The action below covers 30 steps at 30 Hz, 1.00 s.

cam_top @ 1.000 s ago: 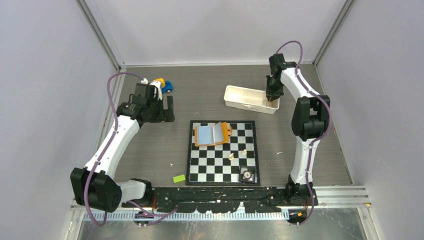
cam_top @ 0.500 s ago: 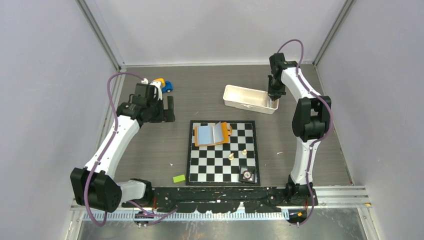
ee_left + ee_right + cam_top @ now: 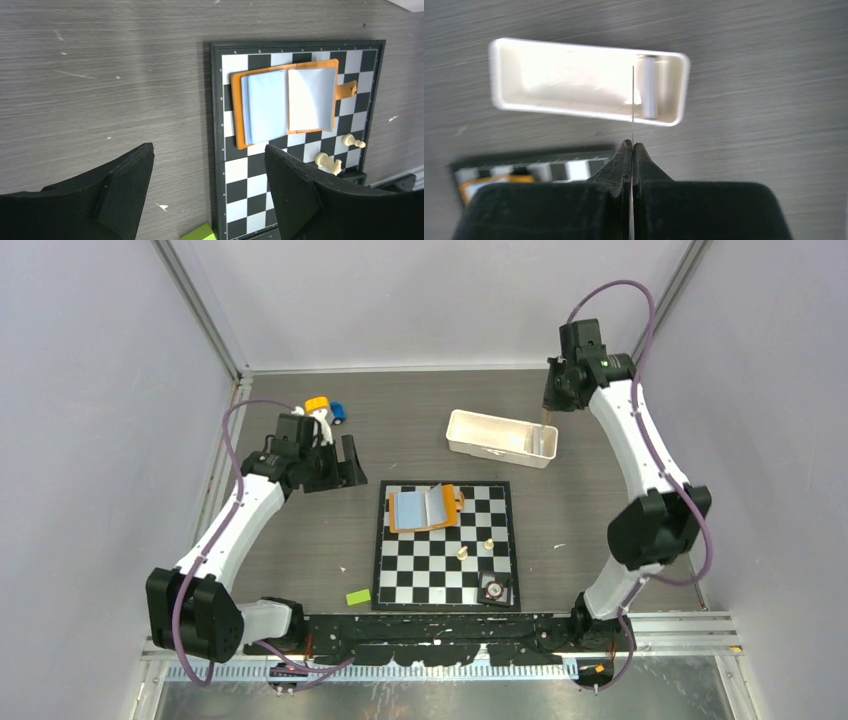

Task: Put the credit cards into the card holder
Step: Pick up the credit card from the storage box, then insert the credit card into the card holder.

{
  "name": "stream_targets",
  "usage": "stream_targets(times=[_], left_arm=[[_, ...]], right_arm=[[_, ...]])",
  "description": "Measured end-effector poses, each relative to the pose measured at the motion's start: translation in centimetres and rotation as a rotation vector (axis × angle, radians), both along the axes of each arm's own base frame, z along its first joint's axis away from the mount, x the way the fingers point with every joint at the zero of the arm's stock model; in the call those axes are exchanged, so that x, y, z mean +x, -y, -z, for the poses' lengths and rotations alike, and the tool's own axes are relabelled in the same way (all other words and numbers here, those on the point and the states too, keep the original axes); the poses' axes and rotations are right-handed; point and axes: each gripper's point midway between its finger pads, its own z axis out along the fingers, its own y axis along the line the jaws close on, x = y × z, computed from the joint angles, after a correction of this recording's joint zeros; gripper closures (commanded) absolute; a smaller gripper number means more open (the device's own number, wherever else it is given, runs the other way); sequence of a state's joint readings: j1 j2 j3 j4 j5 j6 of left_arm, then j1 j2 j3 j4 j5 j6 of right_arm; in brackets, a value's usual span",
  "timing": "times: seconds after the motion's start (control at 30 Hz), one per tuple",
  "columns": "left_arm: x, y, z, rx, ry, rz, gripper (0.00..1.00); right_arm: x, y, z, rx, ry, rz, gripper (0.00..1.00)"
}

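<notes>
The card holder (image 3: 427, 508) lies open on the chessboard (image 3: 445, 580), orange with pale blue sleeves; the left wrist view shows it too (image 3: 285, 105). My right gripper (image 3: 549, 406) hangs above the right end of the white tray (image 3: 497, 437), shut on a credit card (image 3: 632, 100). That card shows only as a thin edge-on line running out from the fingertips (image 3: 632, 145). A pale flat piece (image 3: 650, 87), perhaps a second card, stands at the tray's right end. My left gripper (image 3: 345, 462) is open and holds nothing, left of the board (image 3: 207, 155).
Two cream chess pieces (image 3: 475, 548) and a small dark box (image 3: 494, 589) sit on the board. A green block (image 3: 358, 597) lies off its near left corner. A blue and orange toy (image 3: 325, 408) stands at the back left, behind the left arm.
My right gripper has shut on the card in the tray and risen up and back with it. My left gripper has shifted slightly right toward the board and narrowed a little.
</notes>
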State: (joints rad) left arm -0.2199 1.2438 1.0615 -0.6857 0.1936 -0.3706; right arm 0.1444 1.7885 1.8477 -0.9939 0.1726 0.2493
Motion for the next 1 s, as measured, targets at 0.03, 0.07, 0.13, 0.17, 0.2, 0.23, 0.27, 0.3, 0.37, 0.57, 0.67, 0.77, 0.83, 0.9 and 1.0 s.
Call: stream_targets(times=[0.03, 0.07, 0.13, 0.17, 0.2, 0.23, 0.27, 0.3, 0.37, 0.57, 0.67, 0.77, 0.83, 0.9, 1.0], left_arm=[[-0.1, 0.4, 0.3, -0.019, -0.008, 0.0, 0.18], [-0.1, 0.9, 0.8, -0.041, -0.022, 0.0, 0.18], [-0.3, 2.1, 1.8, -0.077, -0.053, 0.006, 0.18], [-0.3, 2.7, 2.3, -0.092, -0.069, 0.011, 0.18], [-0.3, 3.4, 2.7, -0.101, -0.081, 0.019, 0.18], [-0.3, 4.0, 3.1, -0.111, -0.094, 0.027, 0.18], [-0.4, 4.6, 3.5, -0.117, -0.104, 0.038, 0.18], [-0.3, 5.0, 3.7, -0.12, -0.111, 0.045, 0.18], [-0.2, 6.0, 4.3, -0.122, -0.12, 0.062, 0.17], [-0.4, 7.1, 7.3, -0.078, -0.187, 0.085, 0.16], [-0.5, 6.9, 8.4, -0.056, -0.215, 0.077, 0.16], [-0.5, 6.8, 9.1, -0.046, -0.231, 0.077, 0.16], [-0.5, 6.8, 9.5, -0.042, -0.239, 0.08, 0.16], [-0.4, 6.9, 9.9, -0.038, -0.248, 0.084, 0.16], [-0.5, 7.0, 10.7, -0.034, -0.263, 0.097, 0.16]], right_arm=[[-0.4, -0.9, -1.0, 0.033, 0.03, -0.021, 1.0], [-1.0, -2.4, -2.1, 0.081, 0.068, -0.057, 1.0], [-2.7, -5.4, -3.4, 0.182, 0.112, -0.135, 0.99], [-3.4, -6.7, -3.7, 0.224, 0.121, -0.167, 1.0], [-4.1, -8.5, -3.9, 0.28, 0.133, -0.212, 1.0], [-4.8, -10.0, -3.8, 0.328, 0.132, -0.244, 1.0], [-5.5, -12.1, -3.3, 0.392, 0.124, -0.289, 1.0], [-6.0, -13.3, -2.8, 0.43, 0.109, -0.312, 1.0], [-7.1, -16.4, -0.8, 0.517, 0.059, -0.369, 1.0], [-10.6, -22.4, 5.7, 0.678, -0.126, -0.447, 0.99], [-12.4, -24.4, 8.3, 0.733, -0.198, -0.468, 0.99], [-13.5, -25.5, 9.8, 0.76, -0.246, -0.477, 0.99], [-13.8, -25.8, 10.5, 0.767, -0.26, -0.478, 1.0], [-13.9, -25.9, 11.1, 0.769, -0.27, -0.475, 1.0], [-14.2, -25.8, 12.2, 0.766, -0.289, -0.463, 1.0]])
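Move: The card holder lies open on the chessboard, some 30 cm to the left of the right hand, which already pinches the gold card, and about 13 cm nearer the base, 21 cm lower. The storage box's middle is 10 cm left and 3 cm ahead of this hand; the near chess piece stands 9 cm right of the holder and 12 cm back. From the open left hand the holder is about 20 cm right, 2 cm ahead, 15 cm below; the green block is 20 cm back, 1 cm right. Swinging left and back in a fast arc, the right hand keeps its pinch on the card and goes some 26 cm left and 14 cm back, rising a little before it sinks to the holder; it rolls about 45 degrees, left side up, and turns counter-clockwise. The left hand, still open, comes right and then down, about 10 cm lower, towards the holder's left edge. ##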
